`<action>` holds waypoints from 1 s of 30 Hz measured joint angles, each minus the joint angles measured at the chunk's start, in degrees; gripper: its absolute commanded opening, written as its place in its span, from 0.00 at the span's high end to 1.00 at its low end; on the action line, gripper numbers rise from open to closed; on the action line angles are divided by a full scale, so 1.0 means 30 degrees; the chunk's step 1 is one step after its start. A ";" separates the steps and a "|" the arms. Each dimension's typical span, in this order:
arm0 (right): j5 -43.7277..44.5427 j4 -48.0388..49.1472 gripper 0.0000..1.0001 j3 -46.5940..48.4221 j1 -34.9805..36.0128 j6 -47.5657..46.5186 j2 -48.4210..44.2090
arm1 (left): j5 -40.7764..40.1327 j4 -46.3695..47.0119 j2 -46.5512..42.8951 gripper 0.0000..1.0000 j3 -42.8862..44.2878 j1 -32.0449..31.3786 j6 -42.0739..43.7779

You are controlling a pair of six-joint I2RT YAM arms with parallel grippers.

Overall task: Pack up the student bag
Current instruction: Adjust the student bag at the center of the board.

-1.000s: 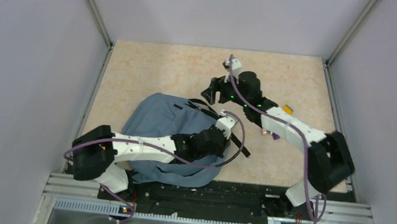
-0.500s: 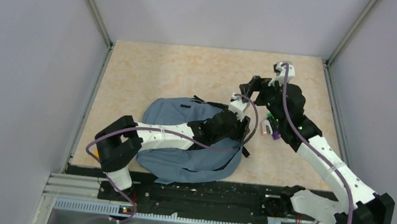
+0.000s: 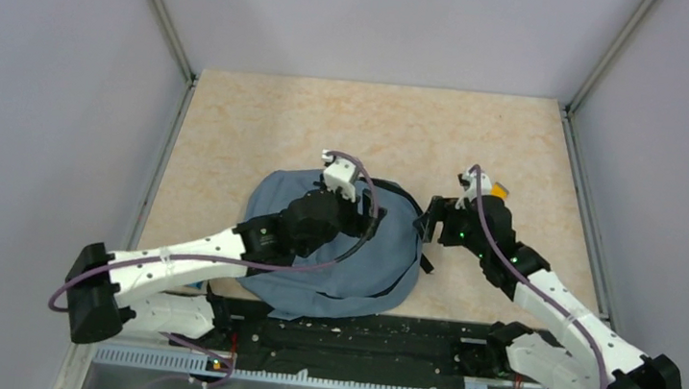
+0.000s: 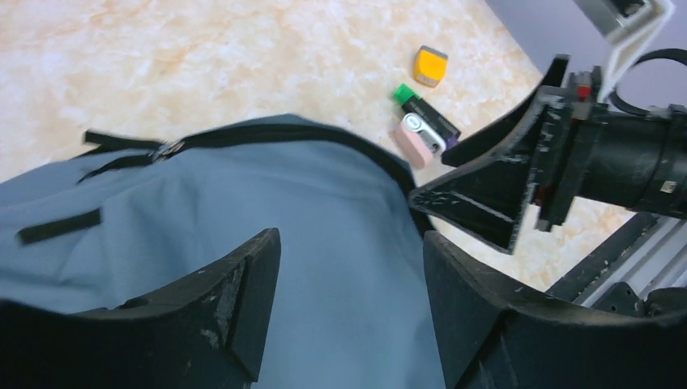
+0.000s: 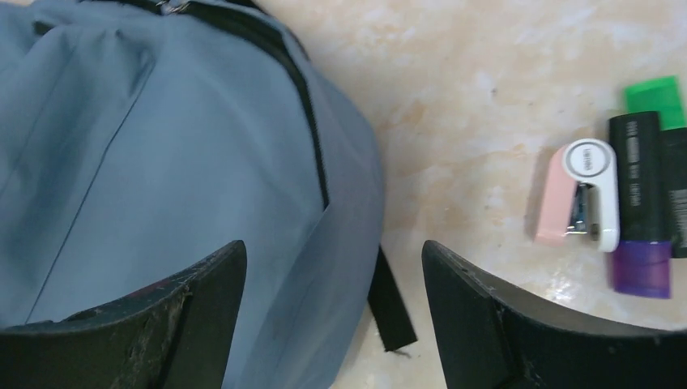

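The student bag lies flat near the table's front edge, grey-blue with a black zipper line along its right side. My left gripper hovers over the bag's upper right part, open; only bag fabric shows between the jaws. My right gripper is open at the bag's right edge, straddling that edge and a loose black strap. In the left wrist view the right gripper's black fingers point toward the bag. Neither holds anything.
Right of the bag lie a pink-and-white stapler, a black marker with a purple end, and a green-capped one. An orange item sits farther back. Metal frame rails run along the front.
My left gripper opened and drew back left over the bag. The right arm swung from the table's far side down to the bag's right edge.
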 measured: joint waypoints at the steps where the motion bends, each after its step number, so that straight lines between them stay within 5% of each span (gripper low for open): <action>1: -0.0532 -0.0051 0.25 -0.0248 0.0015 0.0175 -0.0262 | -0.0226 -0.0590 -0.0656 0.29 -0.0117 0.0000 -0.0189; 10: -0.2652 0.0000 0.39 -0.1559 0.1603 0.1501 -0.1698 | -0.2892 -0.7096 -0.2324 0.28 -0.0911 0.0036 -0.2608; 14: -0.2725 0.0007 0.55 -0.1807 0.2419 0.1814 -0.1676 | -0.2790 -0.7898 -0.2871 0.32 -0.1668 0.0109 -0.3162; 20: -0.1967 0.0138 0.92 -0.1807 0.2637 0.1821 -0.1246 | -0.2579 -0.8065 -0.2586 0.73 -0.1734 0.0146 -0.3876; 24: -0.1129 0.0401 1.00 -0.1807 0.2718 0.1807 -0.0663 | -0.2047 -0.8007 -0.1770 1.00 -0.1734 0.0146 -0.4277; 30: 0.0605 0.1129 1.00 -0.1209 0.2863 0.1406 0.1355 | -0.0714 -0.7766 -0.0350 1.00 -0.1428 0.0146 -0.4313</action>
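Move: The middle of the student bag lies about 12 cm below my left hand, some 8 cm to its left and 5 cm back; the bag's black loop is about 13 cm ahead and 7 cm left of that hand. From my right hand, the bag's right edge is about 3 cm back, 3 cm left and 5 cm below. The strap end is 6 cm back of that hand and 1 cm left, the stapler 3 cm ahead and 6 cm right, the yellow cube about 11 cm ahead and 13 cm right. I draw my right hand back about 6 cm and 4 cm left, then shut its open fingers as it sinks and eases forward again, pinching the bag's right edge. Meanwhile my left hand swings some 9 cm left and down towards the middle of the bag, tipping about 20 degrees further down, then shuts while sinking on, 10 cm lower in all, onto the cloth. ##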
